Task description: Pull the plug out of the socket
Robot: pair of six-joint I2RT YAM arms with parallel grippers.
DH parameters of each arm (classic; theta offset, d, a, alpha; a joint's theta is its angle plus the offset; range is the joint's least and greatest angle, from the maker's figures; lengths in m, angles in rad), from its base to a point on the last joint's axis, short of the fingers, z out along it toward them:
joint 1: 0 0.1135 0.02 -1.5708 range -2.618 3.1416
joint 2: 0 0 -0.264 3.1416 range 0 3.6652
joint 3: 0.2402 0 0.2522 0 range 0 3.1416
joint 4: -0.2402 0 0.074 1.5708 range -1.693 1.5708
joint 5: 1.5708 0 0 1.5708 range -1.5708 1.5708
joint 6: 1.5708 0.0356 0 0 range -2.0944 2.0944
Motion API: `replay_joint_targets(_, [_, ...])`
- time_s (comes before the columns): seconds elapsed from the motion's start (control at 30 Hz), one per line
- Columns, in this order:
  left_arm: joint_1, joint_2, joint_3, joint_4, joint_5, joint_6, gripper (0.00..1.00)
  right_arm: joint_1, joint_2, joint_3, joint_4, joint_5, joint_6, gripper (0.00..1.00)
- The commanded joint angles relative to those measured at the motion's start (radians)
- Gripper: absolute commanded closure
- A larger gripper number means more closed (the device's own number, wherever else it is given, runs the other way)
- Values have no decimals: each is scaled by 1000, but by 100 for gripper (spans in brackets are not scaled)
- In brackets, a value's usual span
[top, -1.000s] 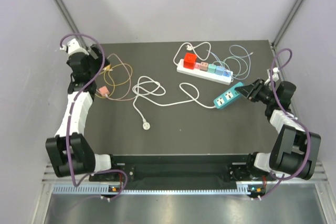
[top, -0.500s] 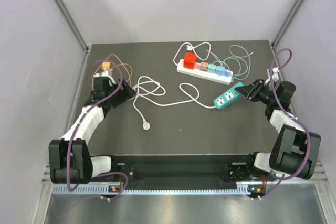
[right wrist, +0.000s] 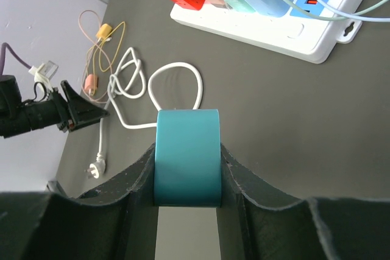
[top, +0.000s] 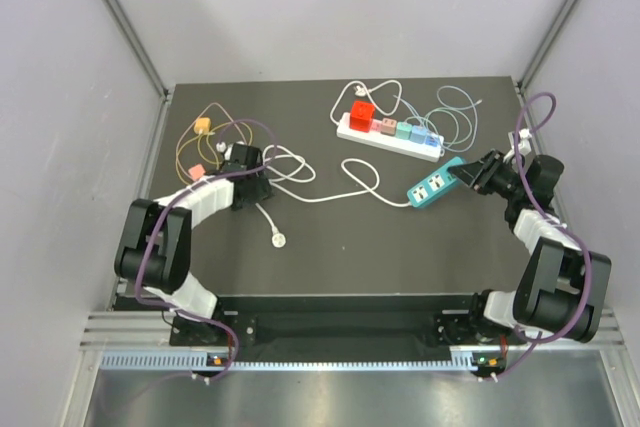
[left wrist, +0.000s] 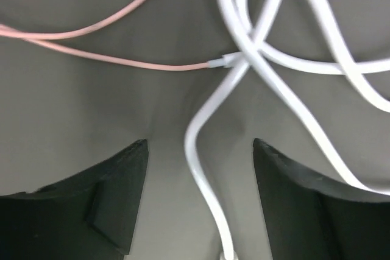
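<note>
My right gripper is shut on a teal socket block, held at the table's right; in the right wrist view its fingers clamp both sides of the block. A white cable runs from the block to a loose white plug that lies on the dark table. My left gripper hovers low over the cable's coil, open. In the left wrist view the white cable passes between the two fingertips without touching them.
A white power strip at the back holds a red plug and several pastel ones, with thin cables looping behind it. A tangle of thin orange and pink cables lies at the back left. Grey walls close in three sides.
My left arm swung from the back left corner down to the white cable coil, and its jaws narrowed somewhat. The right arm and the teal block stayed still.
</note>
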Motion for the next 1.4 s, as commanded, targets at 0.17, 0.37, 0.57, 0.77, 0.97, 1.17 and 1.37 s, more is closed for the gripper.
replay_joint_targets(0.17, [-13,79,55,7,-92,40,64,-1,-3,42,35,-13,-19,100])
replay_joint_targets(0.37, [-18,111,72,44,22,65,100,-1,-9,42,33,-11,-20,100])
replay_joint_targets(0.57, [-18,-13,97,142,140,100,100,8,5,41,39,-22,-20,100])
replay_joint_targets(0.77, [53,28,280,177,256,39,100,42,23,38,88,-60,9,100])
replay_joint_targets(0.97, [96,215,494,193,330,14,100,190,22,54,145,-31,72,100])
replay_joint_targets(1.17, [136,398,692,197,372,23,100,475,92,247,132,88,49,100])
replay_joint_targets(1.37, [176,555,822,222,433,36,100,652,388,597,107,205,105,100])
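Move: The white cord lies almost between the left hand's open fingers, about 1 cm ahead and 2 cm below. Its white plug lies some 10 cm back and 4 cm right; the salmon plug is 18 cm left and 9 cm ahead. From the right hand, already holding the teal socket up, the red cube lies about 23 cm left, 18 cm ahead and 11 cm below; the cord loop lies 23 cm left, 3 cm ahead and 14 cm down. Sinking barely a centimetre, the left hand shuts its fingers on the white cord a little above the plug, lifts, then sweeps forward about 20 cm in an arc, rising some 11 cm before dipping. The right hand waits, then swings about 20 cm left towards the red cube, also rising and turning about 25 degrees counter-clockwise, still gripping the teal socket. ##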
